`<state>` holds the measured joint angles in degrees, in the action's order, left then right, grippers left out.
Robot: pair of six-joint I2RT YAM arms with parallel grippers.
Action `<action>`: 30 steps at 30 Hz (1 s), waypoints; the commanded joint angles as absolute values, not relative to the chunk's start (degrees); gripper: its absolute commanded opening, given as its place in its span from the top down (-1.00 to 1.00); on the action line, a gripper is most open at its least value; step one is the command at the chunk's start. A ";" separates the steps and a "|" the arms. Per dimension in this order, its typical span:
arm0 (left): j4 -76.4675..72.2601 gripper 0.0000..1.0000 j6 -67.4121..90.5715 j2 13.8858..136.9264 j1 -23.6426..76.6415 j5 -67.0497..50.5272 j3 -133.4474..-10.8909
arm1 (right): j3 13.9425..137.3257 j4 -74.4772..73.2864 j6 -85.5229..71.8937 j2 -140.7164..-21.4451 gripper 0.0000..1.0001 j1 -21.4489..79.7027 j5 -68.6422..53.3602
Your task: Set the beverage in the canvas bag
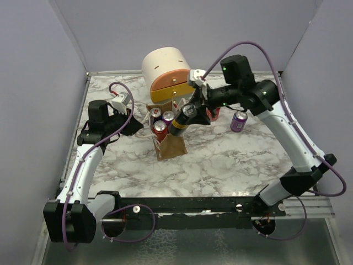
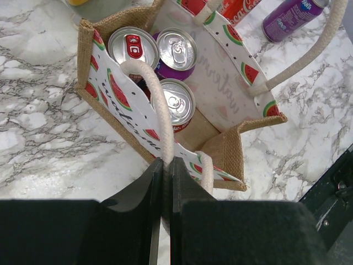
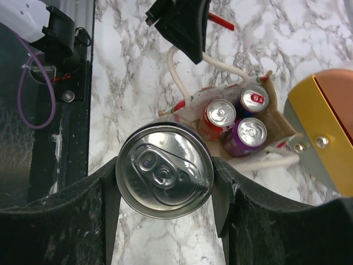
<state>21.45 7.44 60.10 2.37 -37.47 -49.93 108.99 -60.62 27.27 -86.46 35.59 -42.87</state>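
The canvas bag (image 1: 171, 146) stands open mid-table, tan at the ends with watermelon-print sides. It holds three upright cans: one red (image 2: 131, 45), one dark blue and one purple (image 2: 176, 51). My left gripper (image 2: 165, 171) is shut on the bag's near cream handle (image 2: 157, 105) and holds it up; it sits left of the bag in the top view (image 1: 141, 125). My right gripper (image 3: 166, 187) is shut on a dark beverage can (image 3: 164, 175). It holds the can tilted over the bag's right side (image 1: 182, 119), above its opening. The bag also shows in the right wrist view (image 3: 276, 118).
A cream-and-orange rounded drawer box (image 1: 167, 74) stands just behind the bag. A purple can (image 1: 239, 121) and a red can (image 1: 214, 114) are on the marble table (image 1: 220, 160) to the right. Grey walls enclose the back and sides.
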 commanded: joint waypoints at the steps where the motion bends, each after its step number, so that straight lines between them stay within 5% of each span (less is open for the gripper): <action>1: 20.36 1.00 8.18 59.91 2.73 -39.96 -51.49 | 114.72 -54.90 28.11 -91.04 0.48 40.21 -37.65; 13: 20.06 1.00 8.15 59.92 2.72 -41.42 -51.39 | 122.09 -54.27 25.21 -104.22 0.54 41.38 -26.20; 30: 20.13 1.00 7.81 59.12 2.81 -41.12 -51.25 | 115.00 -54.51 25.75 -108.05 0.56 42.26 -21.22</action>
<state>21.06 7.81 60.07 2.39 -39.55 -49.95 116.62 -58.72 25.76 -107.79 41.65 -21.37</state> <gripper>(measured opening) 0.090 0.581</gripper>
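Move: The right hand holds the black can high up, fingers round its top end and its bottom tipped left. The canvas bag's middle lies about 11 cm ahead, 8 cm left and 25 cm below. Inside it, the red can is roughly 9 cm ahead and 12 cm left of the hand, the purple can 15 cm ahead and 8 cm left; the Coke can outside is some 22 cm ahead, 12 cm right. From the left hand, the bag's middle is about 7 cm ahead, 9 cm right, 10 cm lower. Left at first, then forward and steadily down, the right hand carries the gripped black can over the bag's free near-right corner, beside the red and purple cans: some 11 cm down, 9 cm forward and 5 cm left. Its fingers tip about 20 degrees further down, swinging the can towards upright, with a slight clockwise turn. The left hand keeps its pinch on the bag's handle. ##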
